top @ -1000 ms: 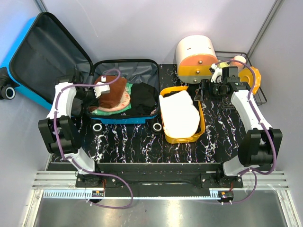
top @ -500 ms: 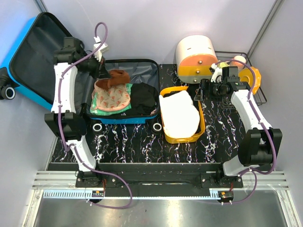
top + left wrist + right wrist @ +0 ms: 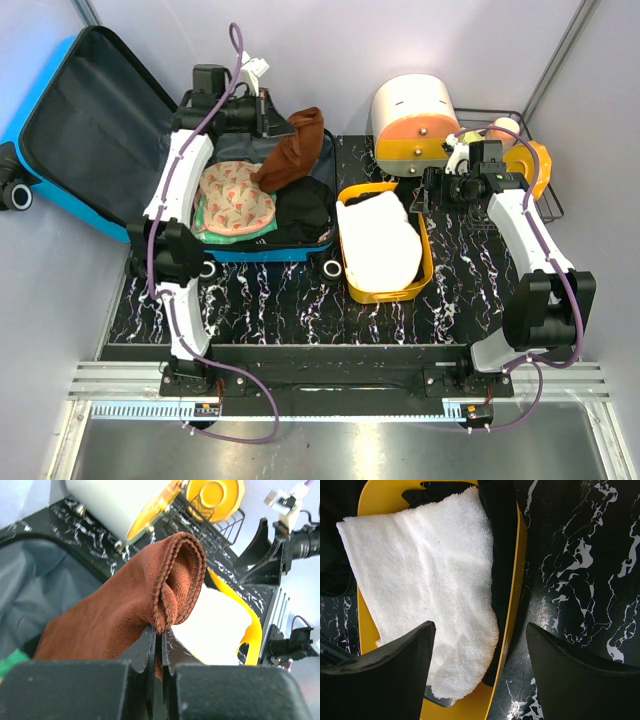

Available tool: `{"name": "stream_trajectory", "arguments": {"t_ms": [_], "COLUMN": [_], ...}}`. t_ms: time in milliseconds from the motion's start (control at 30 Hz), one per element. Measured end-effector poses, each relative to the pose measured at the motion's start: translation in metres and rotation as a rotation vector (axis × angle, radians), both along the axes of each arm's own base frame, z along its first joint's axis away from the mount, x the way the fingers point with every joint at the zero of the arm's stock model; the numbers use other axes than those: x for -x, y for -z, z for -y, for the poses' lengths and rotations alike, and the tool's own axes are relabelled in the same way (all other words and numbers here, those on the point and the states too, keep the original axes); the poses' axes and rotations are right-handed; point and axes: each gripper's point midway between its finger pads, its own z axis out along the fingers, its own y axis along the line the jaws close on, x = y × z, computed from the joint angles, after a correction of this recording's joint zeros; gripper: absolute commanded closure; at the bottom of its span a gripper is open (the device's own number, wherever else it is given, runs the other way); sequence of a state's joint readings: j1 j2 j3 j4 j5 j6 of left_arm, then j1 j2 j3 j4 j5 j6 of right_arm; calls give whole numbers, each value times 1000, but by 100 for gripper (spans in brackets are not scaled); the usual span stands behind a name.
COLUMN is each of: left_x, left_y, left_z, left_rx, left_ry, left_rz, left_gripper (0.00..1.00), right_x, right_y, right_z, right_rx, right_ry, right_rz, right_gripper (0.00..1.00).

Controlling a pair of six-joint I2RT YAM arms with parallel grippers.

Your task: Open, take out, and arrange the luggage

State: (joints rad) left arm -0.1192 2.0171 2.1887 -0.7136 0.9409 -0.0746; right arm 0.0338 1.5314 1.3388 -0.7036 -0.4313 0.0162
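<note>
The blue suitcase (image 3: 60, 140) lies open at the left, lid up against the wall, grey lining showing. Inside lie a patterned cloth (image 3: 235, 197) and a black garment (image 3: 303, 208). My left gripper (image 3: 272, 118) is shut on a brown towel (image 3: 293, 148), held above the suitcase's back right corner; in the left wrist view the brown towel (image 3: 125, 605) is pinched between the closed fingers (image 3: 149, 647). My right gripper (image 3: 432, 190) is open and empty, hovering by the right rim of the yellow basin (image 3: 507, 630), which holds a white towel (image 3: 425, 575).
A white-and-orange round drawer box (image 3: 415, 122) stands at the back, with a wire rack (image 3: 540, 190) and an orange disc (image 3: 540, 160) beside it at the right. The tabletop (image 3: 300, 310) is black marble. Walls close in on the left and right.
My left arm has lifted the brown towel out of the suitcase and swung it up and to the right. The patterned cloth is now uncovered. The right arm has not moved.
</note>
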Motion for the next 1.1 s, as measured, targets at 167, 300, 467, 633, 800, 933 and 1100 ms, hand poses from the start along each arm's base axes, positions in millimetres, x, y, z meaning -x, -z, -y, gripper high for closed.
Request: {"name": "stream_trajectory", "arguments": {"t_ms": [167, 300, 467, 633, 800, 933, 1100], "left_x": [-14, -4, 16, 49, 110, 153, 191], "left_y": [1, 1, -12, -4, 43, 74, 88], "left_z": [50, 91, 135, 167, 197, 215, 229], "left_rx": [72, 109, 151, 156, 103, 54, 14], "left_ry": [58, 123, 219, 322, 445, 544, 654], "left_rz": [10, 5, 36, 30, -78, -132, -126], "left_gripper": [100, 100, 100, 100, 100, 100, 100], "right_x": [0, 1, 5, 13, 22, 25, 27], "right_y": [0, 2, 6, 16, 29, 39, 60], "right_z": [0, 4, 6, 11, 18, 24, 24], "right_rx": [3, 24, 33, 25, 18, 12, -8], "right_ry": [2, 0, 4, 28, 60, 85, 103], "right_rz": [0, 0, -22, -70, -130, -170, -254], "right_gripper": [17, 16, 16, 18, 22, 33, 57]}}
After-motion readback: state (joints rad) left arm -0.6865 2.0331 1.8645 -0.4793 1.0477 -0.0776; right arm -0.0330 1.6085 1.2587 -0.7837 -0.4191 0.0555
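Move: The white towel in the yellow basket lies about 22 cm back and 22 cm to the right of my left hand, some 24 cm below. The drawer box stands 28 cm right of that hand and 4 cm farther out, the black cloth 16 cm back and 3 cm right. From my right hand, the nearest stretch of the basket's right rim is about 3 cm back, 1 cm right and 8 cm down. Keeping my grip on the brown cloth, I swing my left hand right, out of the suitcase area, then back and down over the basket, about 30 cm overall, turning it some 35 degrees clockwise. Late on, my right hand sinks about 6 cm with a little back and right, tipping steeper and partly closing its fingers astride the basket's right rim. ##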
